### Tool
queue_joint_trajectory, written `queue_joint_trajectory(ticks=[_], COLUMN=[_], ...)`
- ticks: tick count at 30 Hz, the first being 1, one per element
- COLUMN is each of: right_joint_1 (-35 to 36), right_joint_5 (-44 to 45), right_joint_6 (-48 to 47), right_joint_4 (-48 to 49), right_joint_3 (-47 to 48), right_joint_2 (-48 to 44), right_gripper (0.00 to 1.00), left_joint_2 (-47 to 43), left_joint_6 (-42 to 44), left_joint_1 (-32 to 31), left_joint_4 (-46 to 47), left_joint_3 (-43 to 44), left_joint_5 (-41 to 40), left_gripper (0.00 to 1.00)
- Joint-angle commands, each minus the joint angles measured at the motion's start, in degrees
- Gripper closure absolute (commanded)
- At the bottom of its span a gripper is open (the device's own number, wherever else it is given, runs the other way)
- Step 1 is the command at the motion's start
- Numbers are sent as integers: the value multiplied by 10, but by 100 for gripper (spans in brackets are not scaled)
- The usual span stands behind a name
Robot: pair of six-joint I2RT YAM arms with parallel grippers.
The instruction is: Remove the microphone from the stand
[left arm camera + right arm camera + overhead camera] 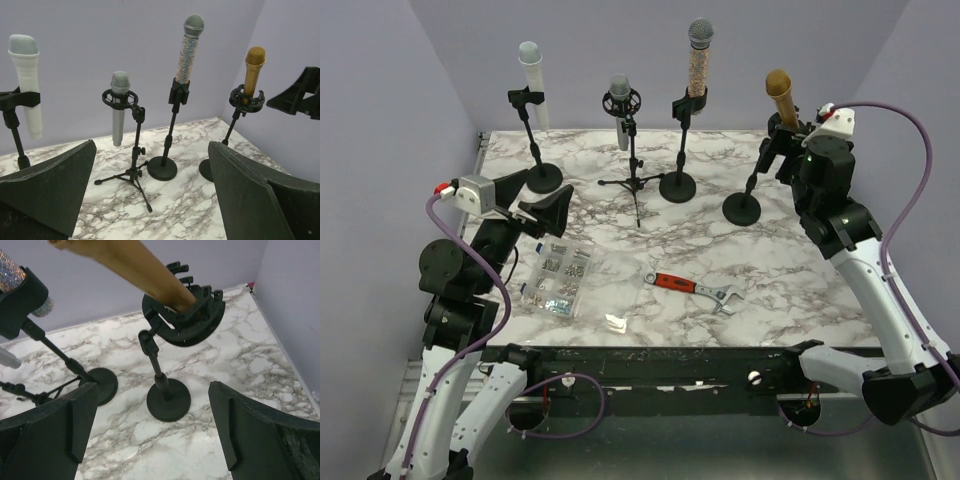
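A gold microphone [780,95] sits in a black shock-mount clip [185,315] on a round-base stand [742,208] at the back right. My right gripper [778,155] is open just beside and below the clip, holding nothing. In the right wrist view the gold microphone [140,270] slants above the open gripper [150,440], and the stand base [168,400] stands between the fingers, farther off. My left gripper [545,215] is open and empty at the left, facing the stands [150,200]. The gold microphone also shows in the left wrist view [253,70].
Three other microphones stand at the back: a white one [532,80], a grey one on a tripod [620,105] and a glittery one [698,55]. A red-handled wrench [692,288], a clear box of screws [558,278] and a small plastic bag [616,322] lie near the front.
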Motion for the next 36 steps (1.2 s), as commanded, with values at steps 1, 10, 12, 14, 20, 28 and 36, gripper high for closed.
queue_joint_trajectory(ticks=[1, 10, 12, 14, 20, 28, 36], right_joint_1=[-4, -4, -4, -4, -4, -4, -4], right_joint_5=[51, 121, 131, 131, 140, 116, 117], right_joint_6=[-41, -163, -202, -238, -299, -347, -372], right_joint_4=[80, 182, 228, 282, 390, 457, 464], right_joint_3=[31, 99, 91, 77, 54, 30, 46], right_joint_2=[50, 150, 162, 170, 212, 250, 257], right_gripper=[0, 0, 0, 0, 9, 30, 62], left_joint_2=[16, 29, 29, 29, 32, 38, 51], left_joint_6=[-9, -12, -10, -10, -9, -7, -9], left_joint_1=[-13, -31, -33, -33, -36, -39, -40], left_joint_4=[18, 16, 14, 15, 16, 16, 15], left_joint_3=[-1, 3, 3, 1, 0, -1, -1], left_joint_5=[35, 50, 48, 44, 42, 38, 40], left_gripper=[2, 1, 1, 1, 1, 1, 1])
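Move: The gold microphone's middle is about 12 cm straight ahead of my right hand and some 4 cm above it. Its black ring mount is about 14 cm ahead, 1 cm to the right and 3 cm lower. The glittery microphone is around 16 cm ahead, 22 cm to the left and 9 cm higher. From my left hand, the gold microphone is about 24 cm ahead, 47 cm to the right and 3 cm lower. I reach my right hand forward about 13 cm to the gold microphone, rising some 4 cm on the way and sinking most of that again, while I roll it nearly 30 degrees, left side down. Over the last half I close the fingers on both sides of the handle just above the ring mount. My empty left hand drifts about 3 cm right, staying open. ##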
